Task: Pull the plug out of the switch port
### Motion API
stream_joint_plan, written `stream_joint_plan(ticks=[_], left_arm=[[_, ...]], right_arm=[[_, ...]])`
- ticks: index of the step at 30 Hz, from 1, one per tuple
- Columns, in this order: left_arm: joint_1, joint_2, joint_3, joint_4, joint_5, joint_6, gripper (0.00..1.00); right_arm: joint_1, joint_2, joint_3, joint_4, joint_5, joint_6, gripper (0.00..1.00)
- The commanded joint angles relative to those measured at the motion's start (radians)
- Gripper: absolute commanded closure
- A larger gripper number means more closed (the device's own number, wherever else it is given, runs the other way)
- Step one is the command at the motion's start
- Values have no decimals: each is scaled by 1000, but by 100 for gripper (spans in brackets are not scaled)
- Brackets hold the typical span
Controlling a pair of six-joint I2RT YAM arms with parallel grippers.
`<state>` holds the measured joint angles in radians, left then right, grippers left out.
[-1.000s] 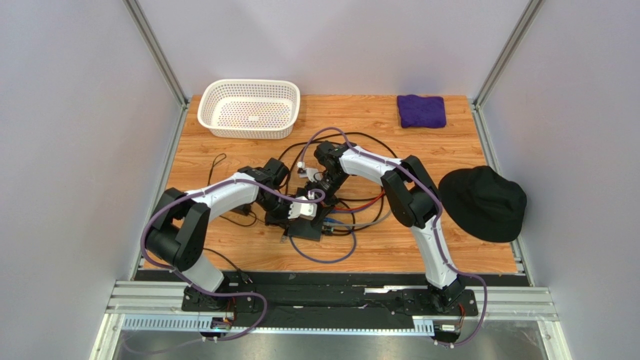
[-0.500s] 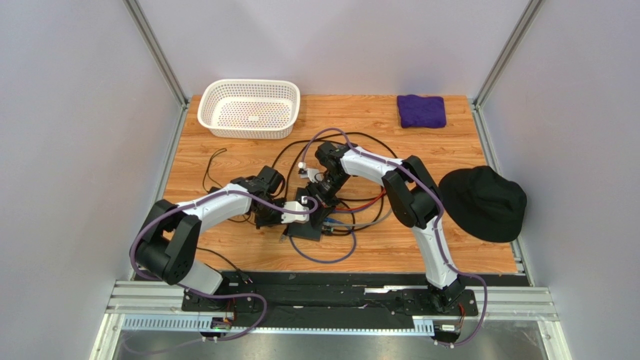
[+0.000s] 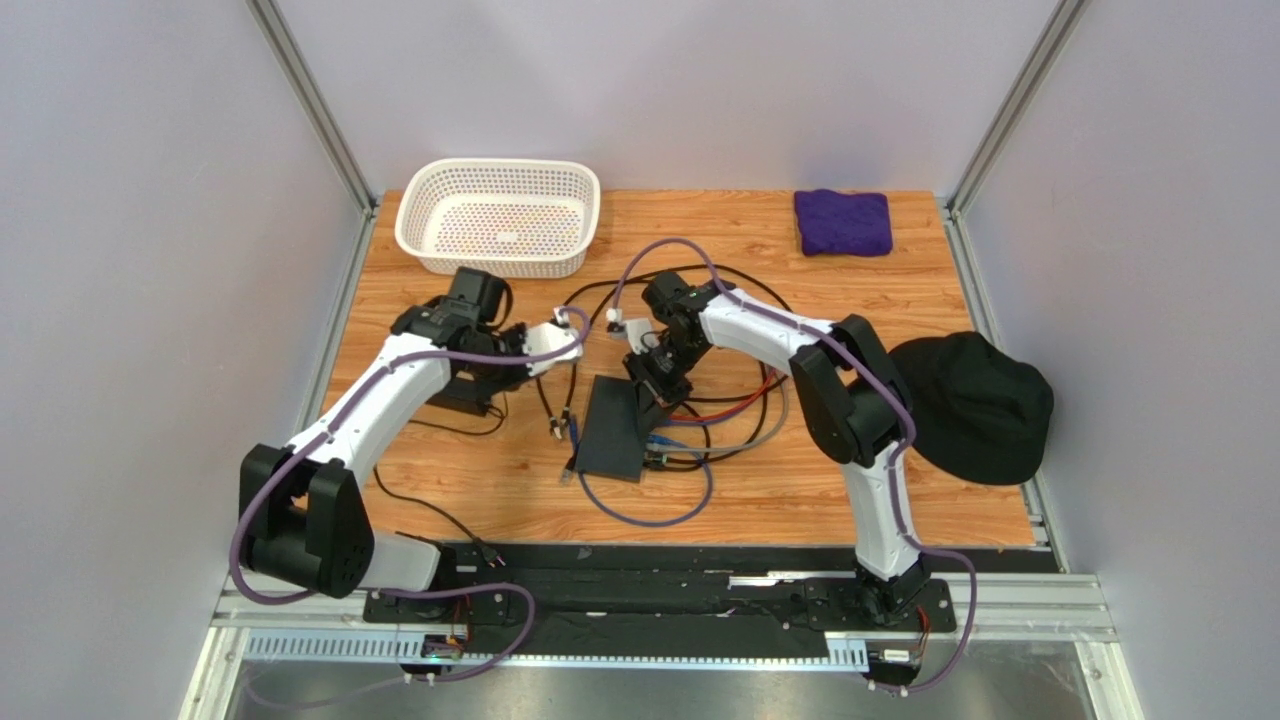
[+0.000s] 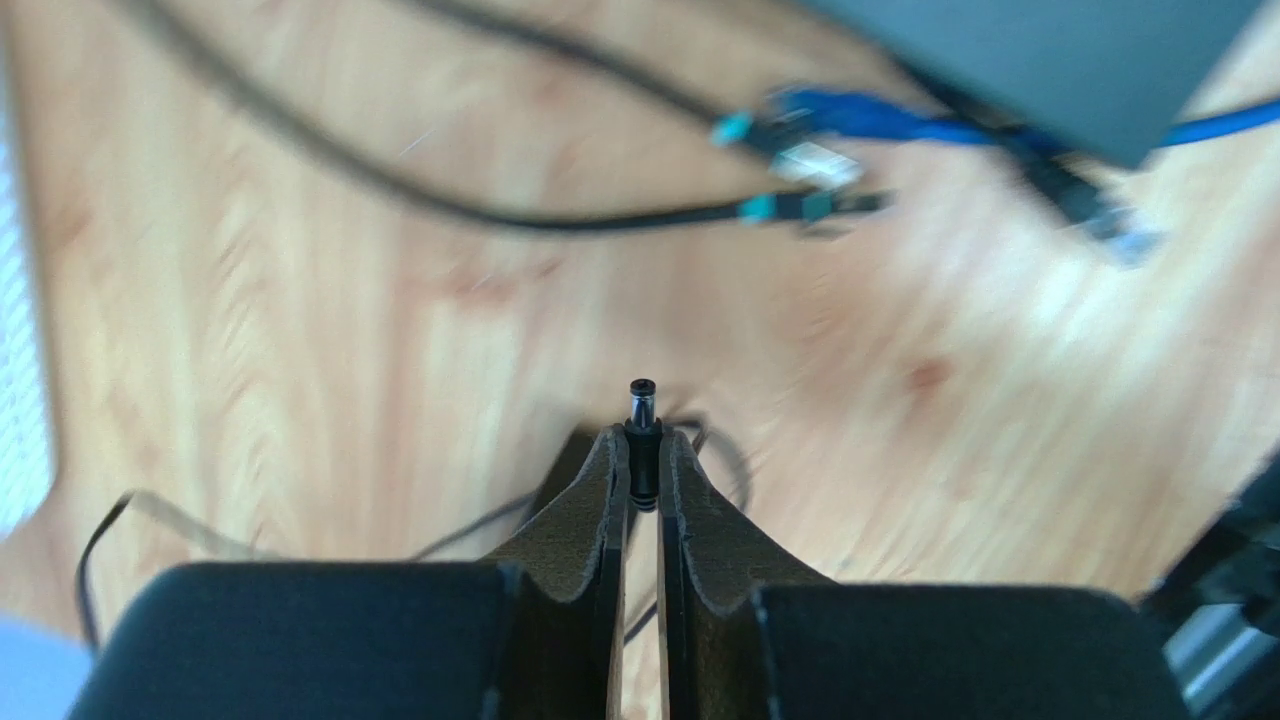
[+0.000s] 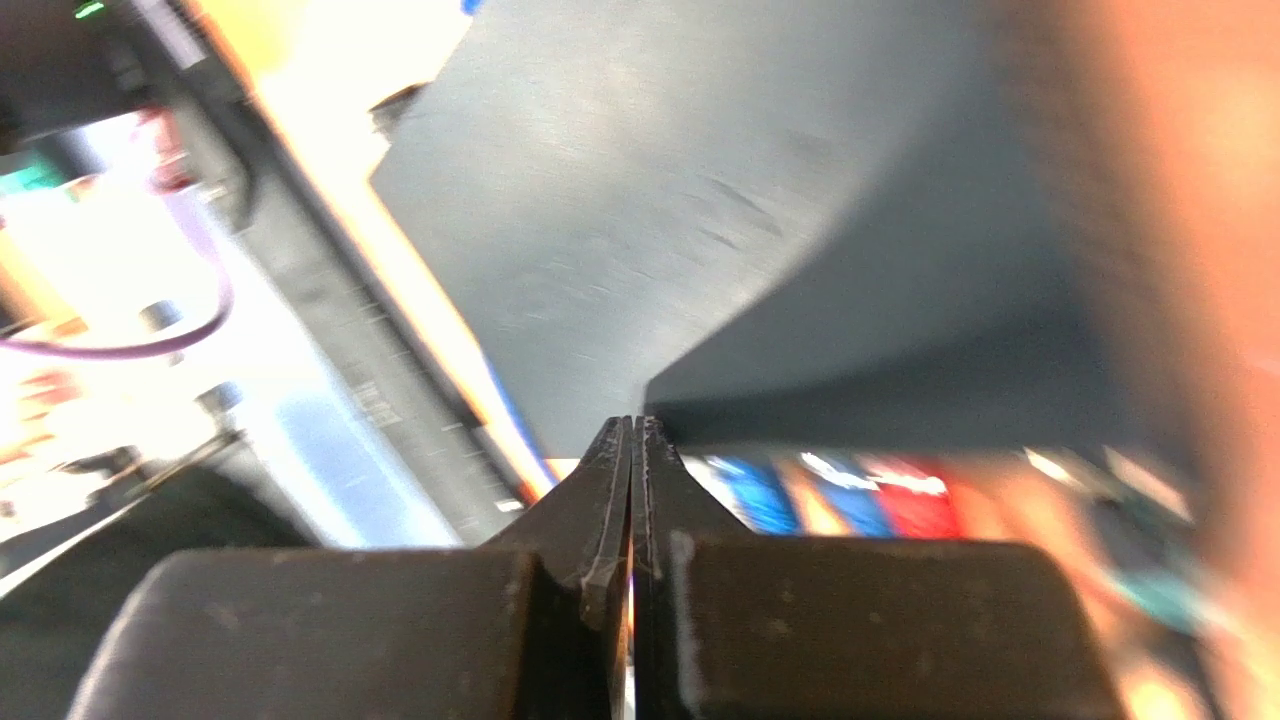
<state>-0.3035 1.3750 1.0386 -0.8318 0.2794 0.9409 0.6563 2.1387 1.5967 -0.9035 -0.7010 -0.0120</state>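
Note:
The switch (image 3: 613, 428) is a flat black box at the middle of the table, with blue and red cables at its near right edge. It also shows in the left wrist view (image 4: 1052, 60) and the right wrist view (image 5: 721, 225). My left gripper (image 3: 567, 336) is to the left of the switch and apart from it. In the left wrist view it (image 4: 642, 450) is shut on a small black barrel plug (image 4: 642, 428), whose metal tip is free in the air. My right gripper (image 3: 657, 378) is shut and empty, with its tips (image 5: 633, 435) at the switch's right edge, by the cables.
Black, blue and red cables (image 3: 706, 435) loop around the switch. Loose blue connectors (image 4: 796, 143) lie on the wood. A small black brick (image 3: 469, 396) lies under my left arm. A white basket (image 3: 498, 215) stands back left, a purple cloth (image 3: 843, 221) back right and a black hat (image 3: 965, 402) right.
My left gripper has risen and moved back and to the left, away from the switch, with the plug in it. My right gripper has stayed at the switch.

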Motion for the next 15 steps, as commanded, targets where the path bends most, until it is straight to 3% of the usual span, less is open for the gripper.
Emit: stream_joint_plan(ticks=[1,3,6,7,8,13,15], left_arm=[[136,1,-1,-23,-92,31,100],[191,22,-12,19,-133,64,100],[288,93,12,92,-196,61,100],[297,116,44,120,-227,49,100],[352,162,64,128,-239,15,100],[428,242,155,92,-180,-1,100],[425,227,144,88,-125,9,90]], right_arm=[[-75,-155,8,109,222,-69,100],[-136,-198,74,109,259,-49,100],[-227,-220,166,109,304,-3,79],[-247,-215,183,110,310,6,66],[-280,-209,210,110,313,6,63],[-317,-210,177,143,353,32,61],[-319,-220,160,126,345,17,61]])
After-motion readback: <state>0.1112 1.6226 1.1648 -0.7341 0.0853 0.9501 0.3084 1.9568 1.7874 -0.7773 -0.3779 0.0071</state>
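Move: About 8 cm to the left hand's left, level with it and 9 cm lower, lies the power adapter; the plug is already out of the port and pinched in that hand's fingers. The switch is some 14 cm right and 6 cm nearer the base, the loose black cable ends about 6 cm right and 5 cm back. From the right hand, the switch's middle is roughly 5 cm left, 3 cm back and just below; the purple cloth is 31 cm ahead and 35 cm right. Carrying the freed plug away from the switch, the left hand sweeps some 16 cm left and 7 cm forward, sinking slightly towards the adapter and turning almost 30 degrees counter-clockwise with its grip kept. The right hand comes away from the switch's top, swinging about 20 cm forward, 12 cm right and 11 cm up over the cable loops; its shut fingers part midway and tip outward some 30 degrees. ##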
